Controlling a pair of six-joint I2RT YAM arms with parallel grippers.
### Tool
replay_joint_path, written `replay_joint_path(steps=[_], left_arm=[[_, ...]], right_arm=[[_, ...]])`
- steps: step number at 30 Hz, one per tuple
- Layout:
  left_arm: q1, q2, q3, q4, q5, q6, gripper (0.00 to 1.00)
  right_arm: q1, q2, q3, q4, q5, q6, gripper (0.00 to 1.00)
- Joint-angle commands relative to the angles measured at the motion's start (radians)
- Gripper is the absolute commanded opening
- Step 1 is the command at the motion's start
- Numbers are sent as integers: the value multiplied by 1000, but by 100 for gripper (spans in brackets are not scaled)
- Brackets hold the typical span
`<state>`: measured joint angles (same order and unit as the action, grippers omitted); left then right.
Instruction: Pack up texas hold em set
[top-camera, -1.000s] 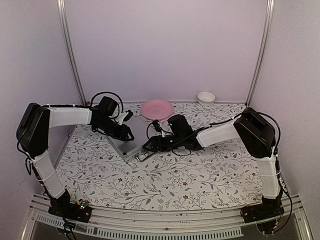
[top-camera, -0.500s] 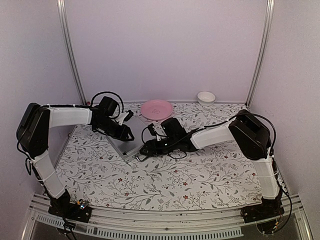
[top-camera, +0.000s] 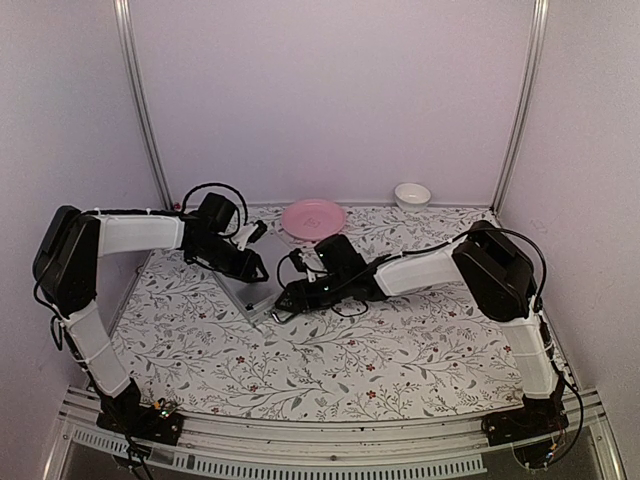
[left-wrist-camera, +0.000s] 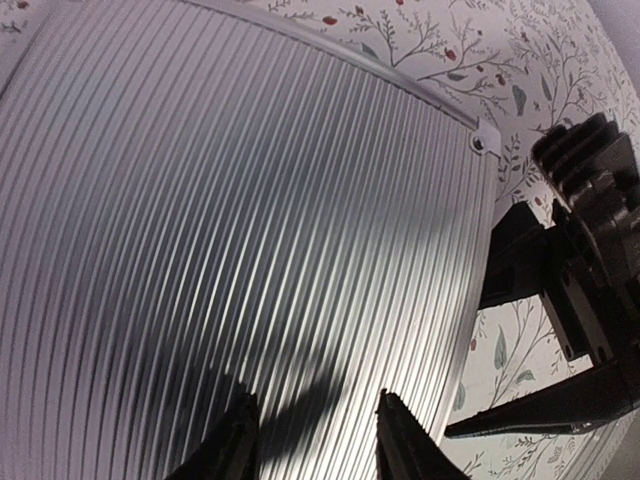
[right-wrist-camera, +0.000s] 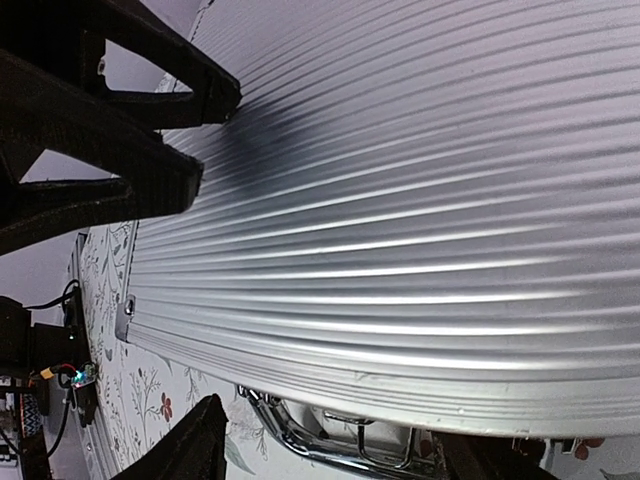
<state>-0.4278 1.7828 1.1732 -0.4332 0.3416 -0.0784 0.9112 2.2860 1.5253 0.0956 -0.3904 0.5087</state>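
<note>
The silver ribbed case (top-camera: 250, 293) of the texas hold em set lies with its lid down on the floral table, left of centre. Its lid (left-wrist-camera: 250, 200) fills the left wrist view. My left gripper (top-camera: 258, 270) hangs just over the lid, open, with only bare lid between its fingertips (left-wrist-camera: 392, 430). My right gripper (top-camera: 287, 298) is low at the case's front edge, open. Its fingers stand either side of the chrome handle (right-wrist-camera: 340, 462) without closing on it. The lid hides any chips and cards.
A pink plate (top-camera: 313, 217) sits at the back centre, just behind the right wrist. A small white bowl (top-camera: 412, 194) stands at the back right. Metal frame posts (top-camera: 140, 100) rise at both back corners.
My right arm has slid left, bringing its gripper up to the case's front edge and handle. The left arm and the case have not moved.
</note>
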Motion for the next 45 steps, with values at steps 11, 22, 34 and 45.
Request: replay_joint_path(steps=[11,22,34,45], left_arm=[[-8,20,2,-52,-52,12,41],[-8,20,2,-53,-53,13,41],[-8,22,3,-53,-50,14,41],[-9,21,4,-53,-48,14,41]], right_arm=[[1,-57,29,4,-152,89,68],[1,-72,23,31,-148,118,68],[1,-107,15,45,-142,125,68],[0,-112,-1,59,-125,131,68]])
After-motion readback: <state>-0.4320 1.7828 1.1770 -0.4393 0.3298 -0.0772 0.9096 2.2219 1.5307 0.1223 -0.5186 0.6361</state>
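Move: The case's front clasp, in the middle of its handle, is right at my open right fingertips: about 1 cm ahead, 1 cm left and 1 cm below. From that hand, the middle of the closed lid is roughly 8 cm ahead, 5 cm left and 2 cm higher; the pink plate is some 22 cm ahead and 6 cm right. From my left hand, the clasp lies about 6 cm back, 4 cm right and 4 cm lower. I keep my left fingertips resting still on the closed lid. With my right hand, fingers staying open, I work low at the clasp and handle, easing back about 1 cm and tilting slightly; I linger there, then lift some 5 cm, up and away from the handle, drifting slightly left as the fingertips tip up, under 10 degrees in all. ##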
